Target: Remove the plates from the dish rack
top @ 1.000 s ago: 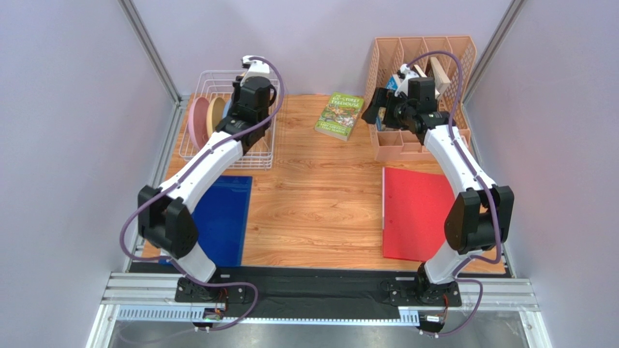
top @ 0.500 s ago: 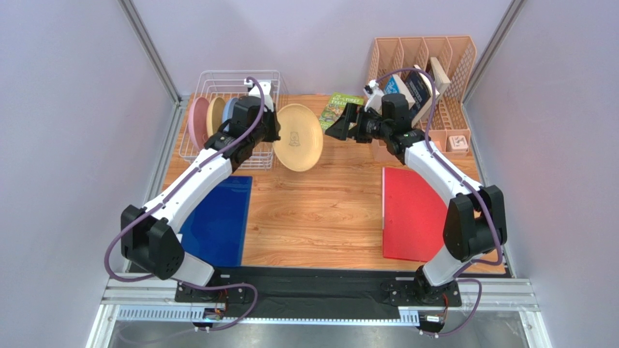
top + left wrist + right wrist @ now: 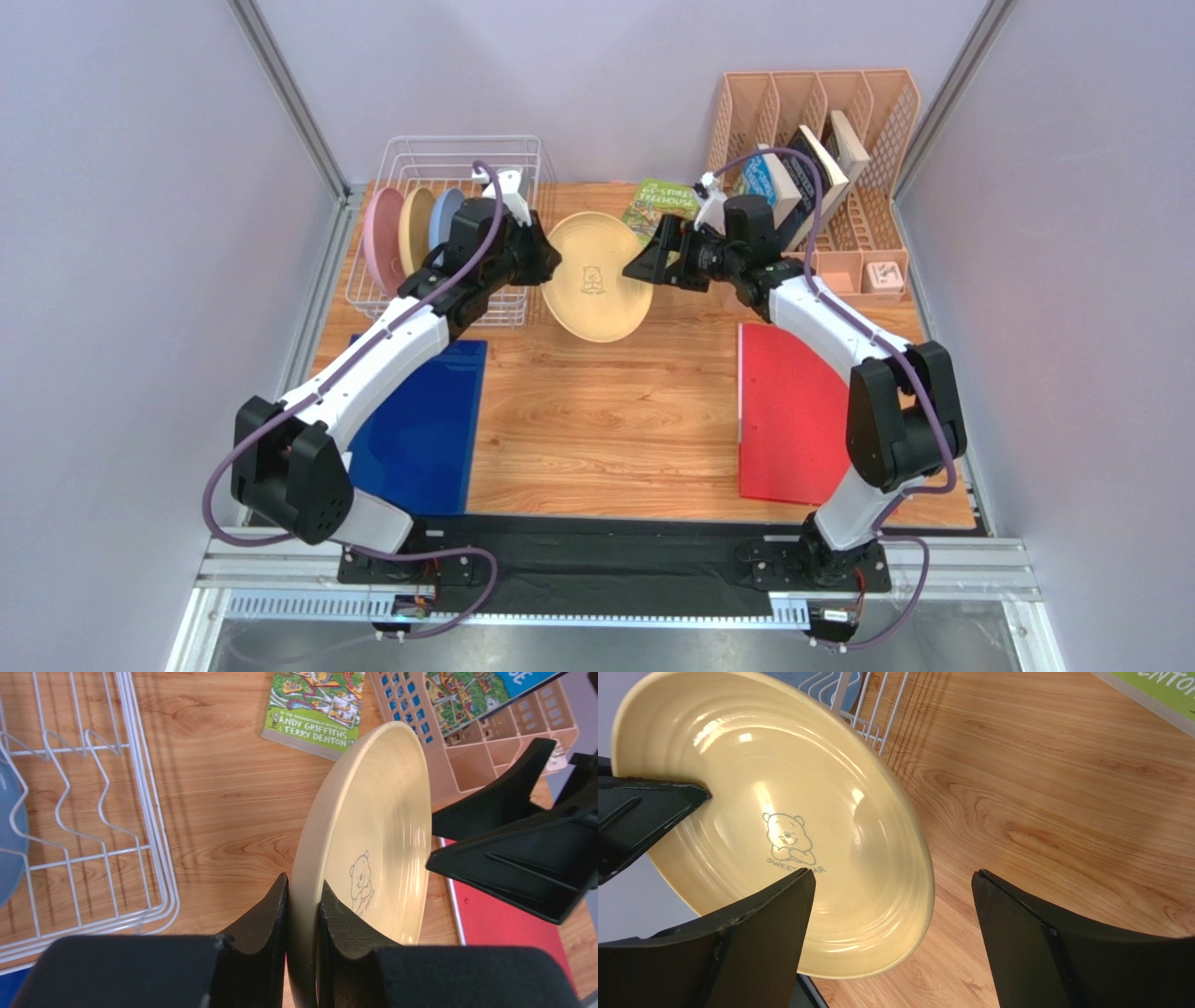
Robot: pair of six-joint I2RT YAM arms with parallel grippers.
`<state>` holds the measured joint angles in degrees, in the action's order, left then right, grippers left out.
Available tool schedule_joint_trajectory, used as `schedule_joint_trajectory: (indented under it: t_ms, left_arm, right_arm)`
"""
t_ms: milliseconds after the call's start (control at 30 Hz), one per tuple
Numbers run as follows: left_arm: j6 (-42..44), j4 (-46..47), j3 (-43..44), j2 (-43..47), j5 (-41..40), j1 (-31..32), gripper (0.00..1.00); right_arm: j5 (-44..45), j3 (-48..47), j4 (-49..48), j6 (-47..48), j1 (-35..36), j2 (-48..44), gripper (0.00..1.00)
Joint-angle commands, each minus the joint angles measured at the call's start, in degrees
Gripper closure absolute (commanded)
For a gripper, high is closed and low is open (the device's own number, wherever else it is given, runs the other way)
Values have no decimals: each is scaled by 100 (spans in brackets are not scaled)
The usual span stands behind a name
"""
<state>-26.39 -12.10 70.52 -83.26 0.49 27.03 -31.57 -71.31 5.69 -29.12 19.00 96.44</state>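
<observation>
A cream-yellow plate [image 3: 596, 297] with a bear mark hangs on edge over the table's middle. My left gripper [image 3: 540, 259] is shut on its left rim; the left wrist view shows both pads pinching the rim of the plate [image 3: 379, 833] at the gripper [image 3: 303, 889]. My right gripper [image 3: 648, 266] stands open at the plate's right side. In the right wrist view the plate [image 3: 738, 777] has its near edge between the wide-apart fingers of that gripper [image 3: 892, 873], with no contact visible. The white wire dish rack [image 3: 421, 140] at the back left holds a pink [image 3: 382, 235], a cream [image 3: 415, 224] and a blue plate [image 3: 446, 217] upright.
A green book [image 3: 659, 203] lies flat behind the held plate. The peach organiser [image 3: 877, 105] with books stands at the back right. A red mat [image 3: 793, 413] lies at the right and a blue mat [image 3: 421, 420] at the left.
My left arm lifted the cream-yellow plate out of the rack and carried it right over the table. My right arm swung left from the organiser to the plate's right edge.
</observation>
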Motion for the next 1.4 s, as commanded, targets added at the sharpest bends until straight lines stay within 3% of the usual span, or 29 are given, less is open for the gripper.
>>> schedule_joint_trajectory:
  t_ms: [0, 33, 100, 133, 167, 200, 233, 367, 400, 467, 500, 567, 667, 800, 1033, 1300, 1367]
  left_arm:
    - [-261, 551, -56, 381, 284, 22, 100]
    - [-261, 568, -100, 398, 276, 22, 100]
    - [-296, 656, -170, 442, 337, 13, 100]
    - [-314, 734, -240, 451, 355, 13, 100]
    - [-357, 779, -267, 486, 373, 13, 100]
    - [-367, 831, -293, 487, 416, 22, 100]
    - [-367, 919, -346, 487, 451, 13, 100]
    - [-350, 1025, -434, 487, 496, 4, 100]
    - [-306, 938, -425, 487, 461, 4, 79]
    - [-200, 745, -364, 460, 286, 4, 50]
    - [-60, 500, -338, 478, -20, 4, 24]
    - [98, 271, -329, 556, -512, 4, 1]
    - [520, 120, -477, 785, -1802, 4, 0]
    - [1223, 531, -811, 1031, -2737, -57, 0]
    - [1435, 796, -917, 804, -2809, -847, 0]
    - [1479, 1104, -996, 347, -2932, -1173, 1]
    - [1462, 1175, -988, 258, -2835, -1200, 3]
  right_arm:
    - [-33, 55, -183, -23, 16, 50, 16]
    - [-94, 82, -191, -14, 16, 85, 27]
    - [-217, 143, -349, -49, 16, 94, 40]
    - [-409, 187, -445, -76, -2, 103, 65]
    - [-516, 274, -742, -119, 7, 103, 76]
    - [-665, 336, -893, -303, -11, 129, 95]
    - [-997, 380, -1051, -400, -28, 155, 100]
    - [-1395, 556, -1475, -691, -81, 252, 100]
    - [-1308, 591, -1405, -656, -90, 174, 100]
    - [-852, 653, -968, -612, -186, 51, 100]
    - [-685, 627, -730, -447, -213, -54, 100]
    - [-211, 574, 102, -200, -274, -134, 100]
    - [247, 478, 967, 152, -275, -196, 100]
    - [528, 556, 1592, 214, -283, -135, 100]
    - [889, 627, 1848, 416, -283, 225, 100]
    - [1452, 565, 1988, 566, -231, 665, 100]
    - [1513, 574, 1971, 575, -222, 735, 93]
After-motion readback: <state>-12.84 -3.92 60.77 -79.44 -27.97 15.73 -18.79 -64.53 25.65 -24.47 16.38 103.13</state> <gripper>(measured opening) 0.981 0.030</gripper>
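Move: Held by the left hand, the yellow plate has its middle about 9 cm left of the open right hand, 1 cm back and 3 cm lower; from the left hand it lies about 9 cm right, 1 cm ahead, 4 cm lower. The clear wood is some 5 cm back, 2 cm left and 16 cm below the right hand, the green book 20 cm ahead and 1 cm right. The blue plate racks about 18 cm left, 9 cm ahead and 10 cm below the left hand. Almost in place, the right hand shuts its fingers on the yellow plate's right rim; only then does the left hand open wide and let go. The right hand lowers the plate about 15 cm towards the clear wood, with some 8 cm to the right and 6 cm back, fingers tipping down. The empty left hand swings some 18 cm left and slightly forward over the rack towards the blue plate, turning about 30 degrees counter-clockwise. ##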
